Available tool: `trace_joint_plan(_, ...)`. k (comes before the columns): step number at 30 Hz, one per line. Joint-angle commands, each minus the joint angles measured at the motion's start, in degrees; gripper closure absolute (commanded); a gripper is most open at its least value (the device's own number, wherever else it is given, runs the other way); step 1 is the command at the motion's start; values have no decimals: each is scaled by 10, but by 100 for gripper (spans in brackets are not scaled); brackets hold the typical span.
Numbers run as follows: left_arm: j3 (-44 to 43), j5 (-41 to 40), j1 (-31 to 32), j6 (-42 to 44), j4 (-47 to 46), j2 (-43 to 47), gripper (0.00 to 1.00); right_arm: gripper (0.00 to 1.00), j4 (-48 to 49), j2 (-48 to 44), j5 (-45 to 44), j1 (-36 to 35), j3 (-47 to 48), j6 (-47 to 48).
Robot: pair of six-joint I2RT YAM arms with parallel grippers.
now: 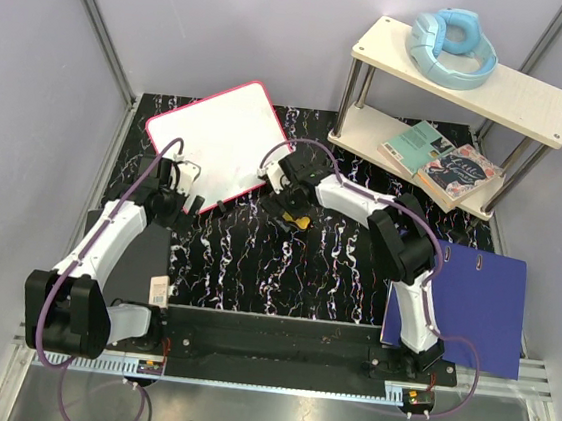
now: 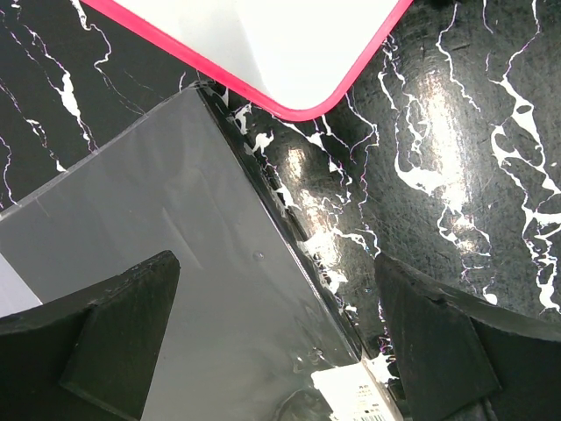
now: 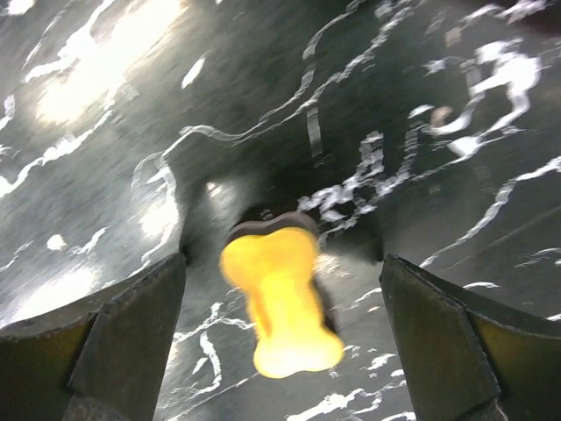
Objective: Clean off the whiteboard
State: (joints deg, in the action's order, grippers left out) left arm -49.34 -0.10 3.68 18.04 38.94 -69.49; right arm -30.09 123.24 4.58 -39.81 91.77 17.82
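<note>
The whiteboard [image 1: 218, 139] lies flat at the back left of the table, white with a red-pink rim; its surface looks blank. Its near corner shows at the top of the left wrist view [image 2: 280, 44]. My left gripper [image 1: 183, 200] is open and empty just short of that corner, above the edge of a black panel; in its wrist view [image 2: 272, 351] the jaws stand wide apart. A yellow bone-shaped eraser [image 1: 302, 222] with a dark underside lies on the table. My right gripper [image 1: 291, 210] is open over it, and the eraser [image 3: 280, 298] lies between the fingers [image 3: 131, 342], untouched.
A black flat panel [image 1: 140, 256] with a white label lies at the left, under the left arm [image 2: 175, 263]. A blue folder [image 1: 478, 297] lies at the right. A two-tier shelf [image 1: 467, 64] at the back right holds blue headphones [image 1: 451, 45] and books [image 1: 442, 162].
</note>
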Motion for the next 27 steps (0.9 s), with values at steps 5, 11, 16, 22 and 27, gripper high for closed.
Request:
trace_joint_plan(5,5,12,-1,-4,-21,2,1,8,-37,-58,54,-2,-30,-11)
trace_joint_plan(11,3,3,-1,-1,-22,1,1,29,-38,-52,68,9,-26,-13)
trace_joint_plan(16,8,3,-1,3,-24,-5,1,37,-38,-37,80,18,-21,-21)
trace_joint_plan(22,7,2,-1,-5,-33,-3,1,54,-51,-13,59,19,0,-26)
trace_joint_plan(27,-25,-3,-6,-6,-33,-2,1,68,-52,-6,33,19,9,-38)
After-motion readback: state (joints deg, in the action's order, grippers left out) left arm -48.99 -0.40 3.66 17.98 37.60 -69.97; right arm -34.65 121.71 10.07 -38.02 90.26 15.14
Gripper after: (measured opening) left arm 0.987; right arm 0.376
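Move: The yellow eraser lies just inside the open right fingers, its middle about 2 cm back and 1 cm to the right of the hand point and about 1 cm lower. The whiteboard's middle is some 15 cm ahead and 19 cm left of the right hand, flat on the table. A small black clip at the board's near edge sits about 17 cm left, level with the hand. From the left hand the eraser is about 25 cm right, 2 cm ahead and 9 cm down. Draw the right gripper back about 2.5 cm at table height so the open fingers come astride the eraser's waist, tipping them slightly more upright. Then shut them steadily to under half open while easing about 1 cm to the right, until both pads pinch the waist from its two sides; don't lift yet. ##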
